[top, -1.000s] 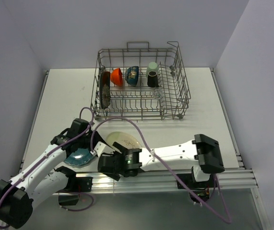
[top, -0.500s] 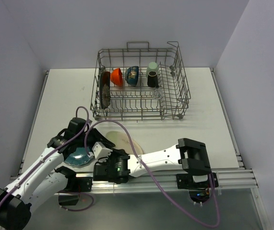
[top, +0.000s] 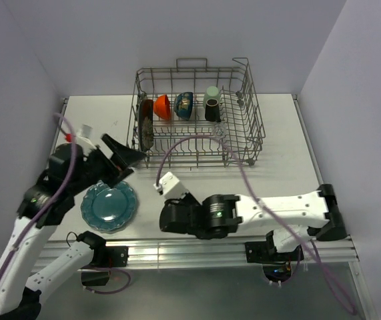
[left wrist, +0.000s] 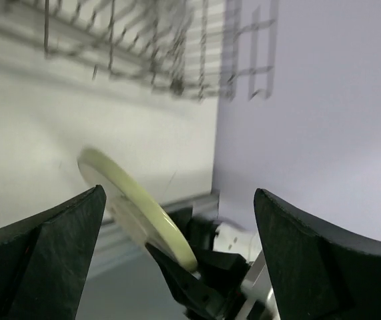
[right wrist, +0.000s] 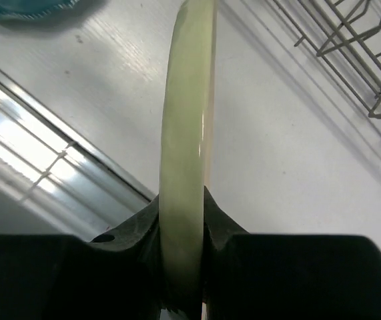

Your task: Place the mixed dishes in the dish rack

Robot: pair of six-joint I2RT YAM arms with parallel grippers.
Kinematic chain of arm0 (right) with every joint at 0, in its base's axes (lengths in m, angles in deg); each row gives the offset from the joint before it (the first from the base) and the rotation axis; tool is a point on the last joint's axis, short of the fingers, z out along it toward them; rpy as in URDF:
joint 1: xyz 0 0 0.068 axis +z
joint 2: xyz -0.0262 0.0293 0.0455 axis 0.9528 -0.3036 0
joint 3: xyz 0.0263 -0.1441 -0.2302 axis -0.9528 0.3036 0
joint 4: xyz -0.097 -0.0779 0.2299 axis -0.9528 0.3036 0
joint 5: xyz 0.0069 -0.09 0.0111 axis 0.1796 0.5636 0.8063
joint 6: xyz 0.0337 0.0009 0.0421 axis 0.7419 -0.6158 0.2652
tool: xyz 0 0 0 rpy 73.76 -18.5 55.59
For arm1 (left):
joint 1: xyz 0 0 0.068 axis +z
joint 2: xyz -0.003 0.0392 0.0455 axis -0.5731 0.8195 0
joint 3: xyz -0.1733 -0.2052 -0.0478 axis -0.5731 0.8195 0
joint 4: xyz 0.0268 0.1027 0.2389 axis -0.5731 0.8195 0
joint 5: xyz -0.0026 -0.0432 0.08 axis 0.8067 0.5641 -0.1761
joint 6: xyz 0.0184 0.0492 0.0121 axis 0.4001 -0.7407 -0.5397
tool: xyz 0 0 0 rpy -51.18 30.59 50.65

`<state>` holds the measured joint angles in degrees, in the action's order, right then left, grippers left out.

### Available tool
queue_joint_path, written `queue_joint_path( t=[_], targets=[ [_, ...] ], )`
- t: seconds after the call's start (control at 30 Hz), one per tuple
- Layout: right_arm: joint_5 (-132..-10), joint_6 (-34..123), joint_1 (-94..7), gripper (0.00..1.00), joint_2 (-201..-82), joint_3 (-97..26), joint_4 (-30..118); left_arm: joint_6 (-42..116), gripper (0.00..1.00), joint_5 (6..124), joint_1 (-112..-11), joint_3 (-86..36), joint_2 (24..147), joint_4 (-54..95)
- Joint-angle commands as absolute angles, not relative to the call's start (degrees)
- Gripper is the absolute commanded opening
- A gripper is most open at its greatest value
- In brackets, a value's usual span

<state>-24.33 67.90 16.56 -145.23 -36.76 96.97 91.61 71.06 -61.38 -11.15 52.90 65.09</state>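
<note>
The cream round plate (right wrist: 187, 100) stands on edge, clamped between the jaws of my right gripper (right wrist: 182, 200) above the table's front. The left wrist view shows it tilted (left wrist: 133, 210). In the top view it is hidden under my right gripper (top: 169, 219). The teal scalloped plate (top: 109, 205) lies flat at the front left. My left gripper (top: 131, 163) is open and empty, raised above and behind it. The dish rack (top: 243, 143) holds the black square floral plate (top: 146, 125), red-orange bowl (top: 163, 107), dark bowl (top: 184, 105), pale green cup (top: 211, 95), brown mug (top: 212, 111) and clear glass (top: 220, 132).
A metal rail (top: 197, 250) runs along the table's front edge. Walls close in the back and both sides. A purple cable (top: 197, 143) arcs from the right wrist over the rack's front. Bare table (top: 283, 167) lies right of the arms.
My left gripper has lifted off the teal plate and swung up and back, leaving it flat. My right gripper has raised the cream plate off the table and moved right.
</note>
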Motion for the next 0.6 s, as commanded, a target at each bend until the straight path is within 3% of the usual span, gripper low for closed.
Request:
queue_joint_path(
  t=[0.0, 0.13, 0.3, 0.57],
  targets=[
    [-22.05, 69.87, 14.69, 0.00, -137.51, -45.38, 99.02, 87.34, 0.99, 56.41, -61.51, -21.22, 51.65, 74.49],
    [-25.03, 69.87, 8.81, 0.00, -135.04, -54.70, 97.80, 88.74, 0.99, 49.55, -61.42, -23.27, 50.24, 77.50],
    [-29.96, 69.43, -3.65, 0.00, -133.10, -59.82, 87.17, 92.16, 0.97, 52.88, -61.51, -17.66, 47.52, 76.70],
    [-34.70, 77.41, -18.09, 0.00, -141.00, -68.08, 79.52, 93.84, 0.95, 53.85, -61.42, -14.57, 46.02, 78.11]
  ],
)
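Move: From the right gripper, holding the yellow plate, the rack's front-middle slots are roughly 32 cm ahead, 2 cm left and 11 cm down. The black plate stands 37 cm ahead and 16 cm left, the orange bowl 46 cm ahead and 10 cm left, the clear glass 39 cm ahead and 13 cm right. From the empty left gripper, the teal plate lies about 19 cm left, 1 cm ahead and 29 cm below. Keep the right gripper shut on the yellow plate's edge and lift it about 20 cm, at first nearly straight up, then sweeping some 15 cm forward towards the rack's front while rolling its left side up and turning clockwise. Bring the open left gripper about 6 cm left towards the teal plate's side, rising and sinking back, turning slightly counter-clockwise. ##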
